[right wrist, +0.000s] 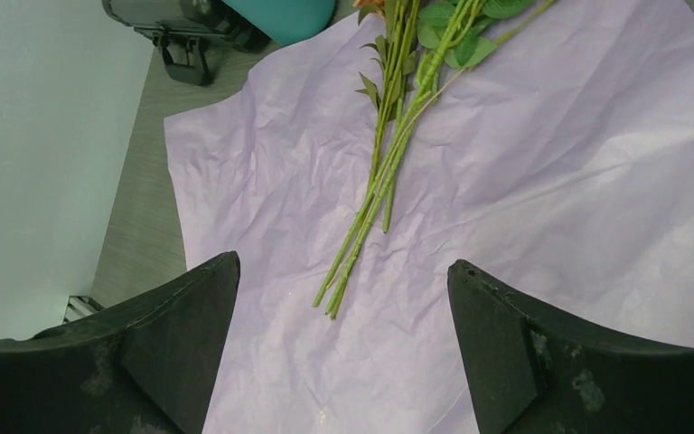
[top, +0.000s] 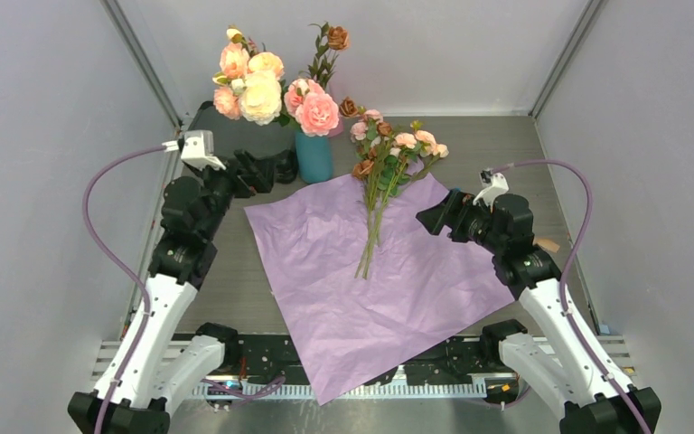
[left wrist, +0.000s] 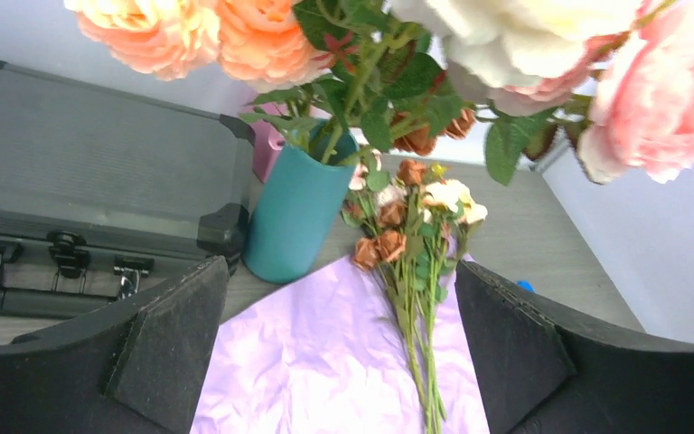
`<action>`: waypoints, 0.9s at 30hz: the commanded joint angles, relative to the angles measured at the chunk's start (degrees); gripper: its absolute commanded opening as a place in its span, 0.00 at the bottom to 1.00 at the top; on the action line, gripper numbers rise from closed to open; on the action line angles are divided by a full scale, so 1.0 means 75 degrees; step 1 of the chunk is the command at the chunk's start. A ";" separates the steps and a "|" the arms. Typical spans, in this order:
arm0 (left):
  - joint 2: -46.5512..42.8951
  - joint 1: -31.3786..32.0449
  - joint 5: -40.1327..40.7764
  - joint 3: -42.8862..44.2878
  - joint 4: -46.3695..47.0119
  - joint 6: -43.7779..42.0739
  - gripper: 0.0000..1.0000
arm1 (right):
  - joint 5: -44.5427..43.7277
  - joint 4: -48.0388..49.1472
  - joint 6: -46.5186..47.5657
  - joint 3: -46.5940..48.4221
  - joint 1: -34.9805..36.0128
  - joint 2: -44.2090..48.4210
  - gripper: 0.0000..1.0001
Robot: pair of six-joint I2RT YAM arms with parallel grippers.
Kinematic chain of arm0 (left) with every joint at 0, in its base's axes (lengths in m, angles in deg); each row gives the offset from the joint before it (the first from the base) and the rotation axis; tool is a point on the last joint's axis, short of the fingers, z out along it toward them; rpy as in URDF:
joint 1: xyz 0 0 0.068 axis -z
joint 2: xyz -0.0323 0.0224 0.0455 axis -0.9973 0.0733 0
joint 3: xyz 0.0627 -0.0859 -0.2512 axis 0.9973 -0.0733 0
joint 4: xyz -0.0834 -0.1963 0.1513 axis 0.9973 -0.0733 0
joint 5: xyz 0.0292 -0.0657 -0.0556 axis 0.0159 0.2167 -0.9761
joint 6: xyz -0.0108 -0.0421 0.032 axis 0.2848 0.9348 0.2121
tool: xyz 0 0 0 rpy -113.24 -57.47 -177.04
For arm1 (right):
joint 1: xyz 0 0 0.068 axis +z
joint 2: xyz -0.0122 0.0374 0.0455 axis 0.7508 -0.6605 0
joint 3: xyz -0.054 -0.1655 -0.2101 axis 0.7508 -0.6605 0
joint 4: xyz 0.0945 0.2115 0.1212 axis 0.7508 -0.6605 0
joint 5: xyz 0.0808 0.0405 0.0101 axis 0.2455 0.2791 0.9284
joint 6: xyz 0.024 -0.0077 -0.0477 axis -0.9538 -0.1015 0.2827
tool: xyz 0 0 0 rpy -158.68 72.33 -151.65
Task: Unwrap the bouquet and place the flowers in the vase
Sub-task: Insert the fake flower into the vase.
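The pink-lilac paper [top: 361,289] lies spread flat on the table. On it lie the flowers [top: 384,167], small pink, cream and brown roses with their heads toward the back and their stems [right wrist: 379,190] pointing to the near side. The teal vase [top: 314,158] stands at the paper's far left corner, holding big peach roses and a thin sprig with a brown rose [top: 336,38]. My left gripper [top: 276,167] hangs open just left of the vase [left wrist: 294,217], holding nothing. My right gripper [top: 429,220] is open and empty, right of the stems and above the paper [right wrist: 551,181].
A black carrying case [left wrist: 90,172] lies at the back left behind the left arm. A pink object [left wrist: 267,149] stands behind the vase. A small tan thing [top: 547,244] lies by the right arm. Grey walls close in both sides.
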 commanded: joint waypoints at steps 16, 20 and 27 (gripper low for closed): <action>0.0003 0.0017 -0.1788 0.0581 -0.3762 -0.1654 1.00 | -0.0536 0.2067 -0.2388 -0.0213 0.0108 -0.2794 0.68; 0.0165 0.0017 -0.2235 0.0534 -0.3714 -0.1371 0.99 | -0.0895 0.3460 -0.2909 -0.0273 0.0212 -0.3894 0.63; 0.0021 0.0055 -0.1898 0.0525 -0.3830 -0.1396 0.97 | -0.1739 0.5492 -0.3642 -0.0062 0.0283 -0.5817 0.61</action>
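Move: The stems of the fake flowers lie about 10 cm ahead of the right hand, 10 cm to its left and some 20 cm below. The vase stands farther out, roughly 18 cm ahead and 25 cm to the left of this hand; the blue block is about 12 cm ahead and 7 cm to its right. From the left hand, the same stems are some 23 cm to the right, 4 cm ahead and 34 cm down. Lower the right gripper about 13 cm towards the flower stems, reaching forward more and more as it sinks, tipping the fingers down some 20 degrees and turning them clockwise; narrow the open fingers partway, stopping short of the stems. Meanwhile bring the empty left gripper back and then down to some 9 cm lower, still wide open, fingers tipping down. ##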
